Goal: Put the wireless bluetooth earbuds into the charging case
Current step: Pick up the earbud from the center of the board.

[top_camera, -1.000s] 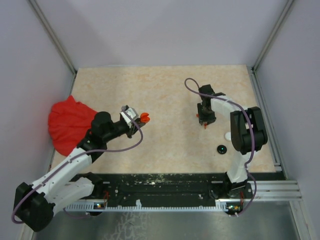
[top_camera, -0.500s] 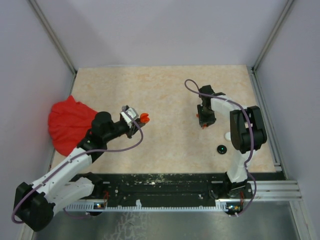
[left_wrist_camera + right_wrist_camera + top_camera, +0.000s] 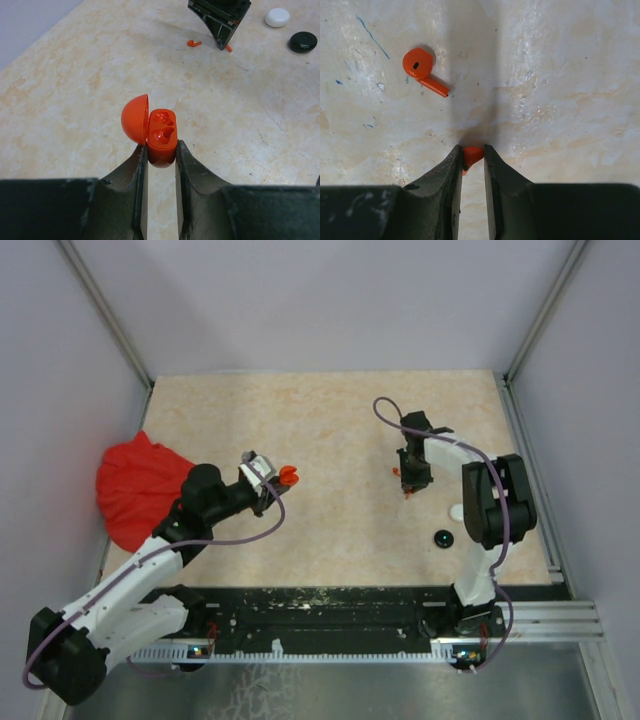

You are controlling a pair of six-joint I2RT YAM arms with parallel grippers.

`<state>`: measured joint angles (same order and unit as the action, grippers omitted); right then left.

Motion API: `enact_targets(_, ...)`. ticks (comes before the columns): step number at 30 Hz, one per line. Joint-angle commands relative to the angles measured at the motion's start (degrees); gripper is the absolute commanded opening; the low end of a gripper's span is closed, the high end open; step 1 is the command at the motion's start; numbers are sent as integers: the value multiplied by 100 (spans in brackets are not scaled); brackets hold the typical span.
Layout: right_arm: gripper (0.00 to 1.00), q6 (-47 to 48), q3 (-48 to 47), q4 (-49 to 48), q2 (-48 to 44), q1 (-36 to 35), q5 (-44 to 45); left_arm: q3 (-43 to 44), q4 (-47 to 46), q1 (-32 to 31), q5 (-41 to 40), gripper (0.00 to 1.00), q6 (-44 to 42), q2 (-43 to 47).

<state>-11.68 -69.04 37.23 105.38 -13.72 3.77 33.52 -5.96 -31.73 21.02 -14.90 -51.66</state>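
An orange charging case [image 3: 162, 136] with its lid [image 3: 134, 119] swung open is held above the table by my left gripper [image 3: 161, 148], which is shut on its base; both sockets look empty. In the top view the case [image 3: 289, 476] sits left of centre. My right gripper [image 3: 472, 151] points down at the table and is shut on one orange earbud [image 3: 472, 154]. A second orange earbud [image 3: 422, 70] lies loose on the table just beyond its fingers. From the left wrist, that loose earbud [image 3: 194, 43] lies left of the right gripper [image 3: 223, 44].
A white round disc [image 3: 456, 511] and a black round disc [image 3: 443, 537] lie near the right arm's base. A red cloth [image 3: 135, 485] is bunched at the table's left edge. Grey walls close in the table [image 3: 330, 420] on three sides.
The right gripper's jaws have closed onto the orange earbud at the table surface, and that arm has shifted slightly right. The left arm and case have stayed still.
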Motion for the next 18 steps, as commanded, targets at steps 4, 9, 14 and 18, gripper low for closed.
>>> enact_targets(4,18,-141,316,-617,-927,-176,-26,52,-141,32,192,1,472,178)
enact_targets(9,17,-111,384,-868,-1624,-613,270,-74,-636,41,517,1,1129,88)
enact_targets(14,16,-66,425,-1252,-2306,-929,310,-171,-1166,44,478,1,1481,-195)
enact_targets(18,16,11,511,-1745,-2819,-1236,277,-334,-2094,35,658,1,1620,-595)
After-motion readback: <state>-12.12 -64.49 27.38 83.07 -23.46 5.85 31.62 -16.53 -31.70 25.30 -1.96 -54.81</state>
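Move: The orange earbud is already pinched in my right fingers at board level. The open orange case I'm bringing it to is in my left hand, about 27 cm to the left, 6 cm back and 18 cm higher. The other orange earbud lies 4 cm ahead and 3 cm left of my right hand; the black disc is some 11 cm back and 8 cm right. From my left hand the pinched earbud is roughly 8 cm ahead, 28 cm right and 19 cm down. Keeping the earbud pinched, I lift my right hand off the board, slowly at first and then fast, about 13 cm up, swinging some 6 cm left towards the case and tipping the fingertips up and forward by nearly 30 degrees. My left hand keeps its grip on the case and eases about 2 cm right, rolling it some 10 degrees. ##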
